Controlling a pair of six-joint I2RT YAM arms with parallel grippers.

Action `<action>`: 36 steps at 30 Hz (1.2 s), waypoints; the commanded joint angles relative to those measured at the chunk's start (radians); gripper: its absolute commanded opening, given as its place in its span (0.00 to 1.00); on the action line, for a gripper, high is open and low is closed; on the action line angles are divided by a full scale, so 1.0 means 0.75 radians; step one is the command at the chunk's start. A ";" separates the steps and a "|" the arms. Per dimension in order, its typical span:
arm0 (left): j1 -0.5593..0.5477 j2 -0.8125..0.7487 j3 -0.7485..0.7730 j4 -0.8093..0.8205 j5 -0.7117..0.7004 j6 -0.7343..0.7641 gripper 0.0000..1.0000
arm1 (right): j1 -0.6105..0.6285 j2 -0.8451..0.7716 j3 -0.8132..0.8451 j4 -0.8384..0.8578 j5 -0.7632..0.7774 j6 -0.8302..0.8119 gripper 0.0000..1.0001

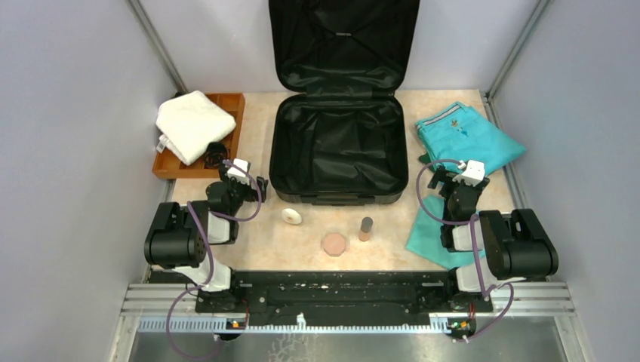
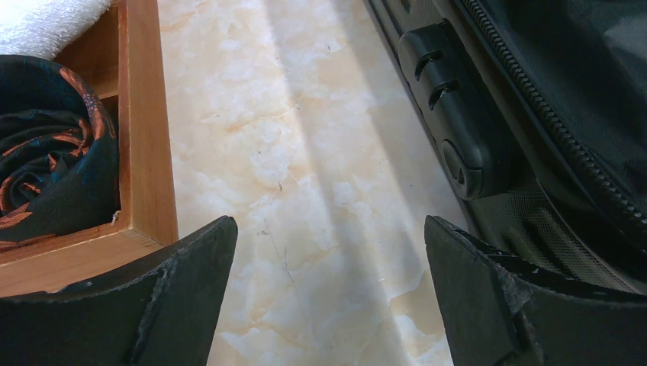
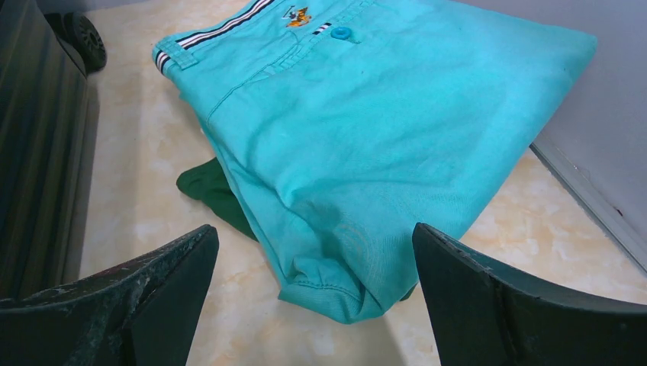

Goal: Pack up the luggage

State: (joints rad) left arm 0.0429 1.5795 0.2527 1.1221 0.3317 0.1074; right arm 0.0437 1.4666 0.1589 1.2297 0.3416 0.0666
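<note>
The luggage (image 1: 336, 147), a large black suitcase, lies open in the middle of the table with its lid (image 1: 343, 45) propped up against the back wall. Its side and zip show at the right of the left wrist view (image 2: 458, 130). In the right wrist view its shell (image 3: 38, 152) is at the left. My left gripper (image 1: 243, 175) (image 2: 329, 290) hangs open over bare tabletop between the tray and the luggage. My right gripper (image 1: 456, 179) (image 3: 314, 297) is open just short of the folded teal trousers (image 1: 468, 136) (image 3: 366, 130), nothing between its fingers.
A wooden tray (image 1: 226, 102) (image 2: 145, 152) at the back left holds a white towel (image 1: 192, 124) and a rolled dark tie (image 2: 53, 152). A green garment (image 3: 206, 187) lies under the trousers. A teal cloth (image 1: 426, 234), white disc (image 1: 292, 216), pink compact (image 1: 334, 243) and small brown cylinder (image 1: 366, 226) lie near the front.
</note>
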 commanded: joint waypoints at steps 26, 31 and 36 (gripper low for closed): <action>0.116 -0.220 0.857 -1.402 0.198 0.092 0.99 | 0.082 -0.481 0.326 -0.914 0.447 0.370 0.99; 0.118 -0.225 1.065 -1.660 0.253 0.076 0.99 | -0.132 -0.573 0.456 -1.130 0.091 0.865 0.99; 0.118 -0.192 1.183 -1.776 0.358 0.031 0.98 | -0.134 -0.291 1.051 -1.754 0.117 0.768 0.99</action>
State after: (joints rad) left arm 0.1272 1.4296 1.0668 -0.0814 0.5072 0.1520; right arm -0.0570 1.0988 0.6010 0.3336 0.4782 0.5945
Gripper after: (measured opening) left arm 0.987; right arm 0.985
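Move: The folded turquoise shorts lie some 14 cm ahead of the right hand, about 2 cm to its right and 8 cm below. A green cloth pokes out about 7 cm ahead and 9 cm left of that hand; a teal cloth lies 13 cm behind it, about 2 cm left. From the left hand, the white towel in the tray is about 17 cm ahead and 14 cm left, slightly lower, with a dark rolled cloth 9 cm ahead and 8 cm left. Up over their own sides of the table, touching nothing, both open hands lift together. The left swings forward beside the tray, then mostly rises, about 14 cm in all, its fingers tipping some 15 degrees down. The right climbs about 12 cm above the shorts' near end, drifting 4 cm right while rolling left side up some 25 degrees and turning clockwise. ##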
